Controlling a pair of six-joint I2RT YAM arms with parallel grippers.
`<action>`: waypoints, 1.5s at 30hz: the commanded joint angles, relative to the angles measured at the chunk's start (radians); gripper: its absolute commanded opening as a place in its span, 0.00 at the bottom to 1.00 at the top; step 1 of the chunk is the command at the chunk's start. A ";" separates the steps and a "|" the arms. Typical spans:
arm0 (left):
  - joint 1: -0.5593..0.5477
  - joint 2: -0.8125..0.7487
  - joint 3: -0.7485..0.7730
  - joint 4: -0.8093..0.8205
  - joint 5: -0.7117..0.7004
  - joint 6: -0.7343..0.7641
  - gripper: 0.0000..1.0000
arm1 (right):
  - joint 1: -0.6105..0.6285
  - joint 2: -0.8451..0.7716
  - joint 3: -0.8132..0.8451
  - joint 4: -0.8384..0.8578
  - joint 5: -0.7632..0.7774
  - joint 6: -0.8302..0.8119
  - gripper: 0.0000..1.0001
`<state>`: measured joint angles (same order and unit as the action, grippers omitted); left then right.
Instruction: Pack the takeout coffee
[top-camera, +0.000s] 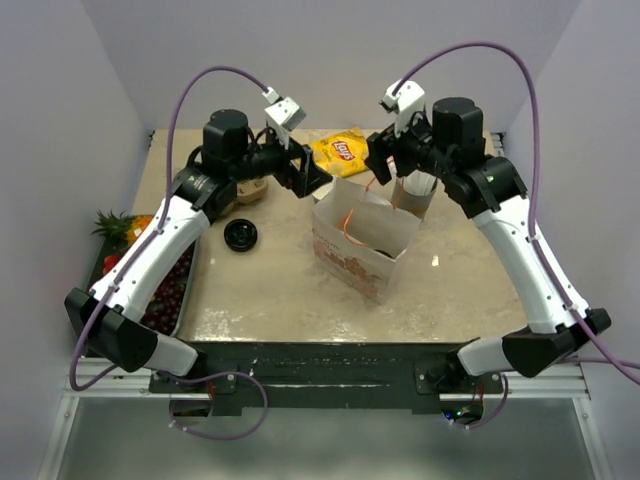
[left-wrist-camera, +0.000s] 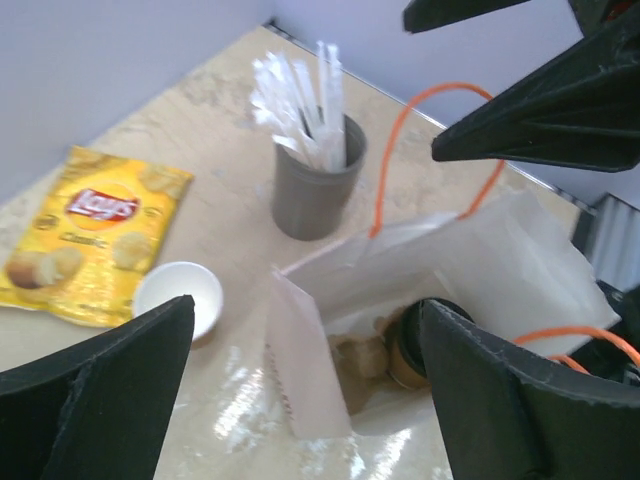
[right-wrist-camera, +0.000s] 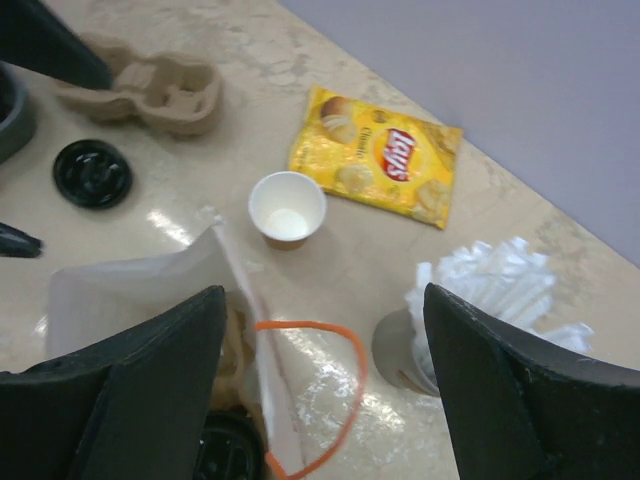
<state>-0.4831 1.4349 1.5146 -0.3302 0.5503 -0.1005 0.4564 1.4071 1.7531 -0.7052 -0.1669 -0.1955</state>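
Observation:
A white paper bag (top-camera: 365, 240) with orange handles stands open mid-table. Inside it sits a tan takeout coffee cup with a black lid (left-wrist-camera: 415, 350), partly hidden behind my left finger; its lid (right-wrist-camera: 225, 450) also shows in the right wrist view. A second small tan cup (right-wrist-camera: 287, 208), white inside and without a lid, stands on the table behind the bag, also in the left wrist view (left-wrist-camera: 180, 297). A loose black lid (top-camera: 241, 235) lies to the bag's left. My left gripper (top-camera: 312, 180) (left-wrist-camera: 308, 320) hangs open over the bag's rear left corner. The right gripper (top-camera: 385, 165) (right-wrist-camera: 325, 300) is open above the bag's rear edge, empty.
A grey cup of white wrapped straws (left-wrist-camera: 318, 185) stands behind the bag to the right. A yellow Lay's chip bag (top-camera: 340, 150) lies at the back. The tan pulp carrier (right-wrist-camera: 150, 85) sits back left. A tray of fruit (top-camera: 150, 290) lines the left edge.

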 joint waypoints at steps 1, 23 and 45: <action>0.035 0.004 0.093 -0.020 -0.186 0.137 0.99 | -0.079 -0.005 0.055 0.082 0.191 0.059 0.88; 0.186 -0.036 -0.125 0.023 -0.227 0.032 0.98 | -0.317 0.001 -0.188 -0.010 0.170 0.021 0.98; 0.117 0.107 0.010 0.040 0.099 0.004 0.91 | -0.318 -0.023 -0.242 -0.033 0.009 -0.035 0.96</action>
<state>-0.3161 1.5105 1.4517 -0.2962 0.6159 -0.1196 0.1429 1.4506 1.5394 -0.7406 -0.0883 -0.2092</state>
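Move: From the right hand the grey cup of wrapped straws stands about 10 cm ahead and 12 cm to the right, its middle some 30 cm below. The paper bag is about 3 cm back and 5 cm left of that hand, 25 cm down; the empty paper cup is roughly 14 cm ahead, 14 cm left and 32 cm below. From the left hand the straw cup lies some 12 cm ahead and 33 cm to the right, about 28 cm below. The right hand swings away from the bag's handles, about 14 cm to its right, then down some 11 cm with a little forward travel, towards the straws; its fingers finish opening wide while it turns some 20 degrees clockwise and tips down about 15. The left hand, fingers still wide open and empty, sweeps left and forward away from the bag, sinking, then eases back right and slightly back, ending about 5 cm farther out, 5 cm left and 5 cm lower than it began. ##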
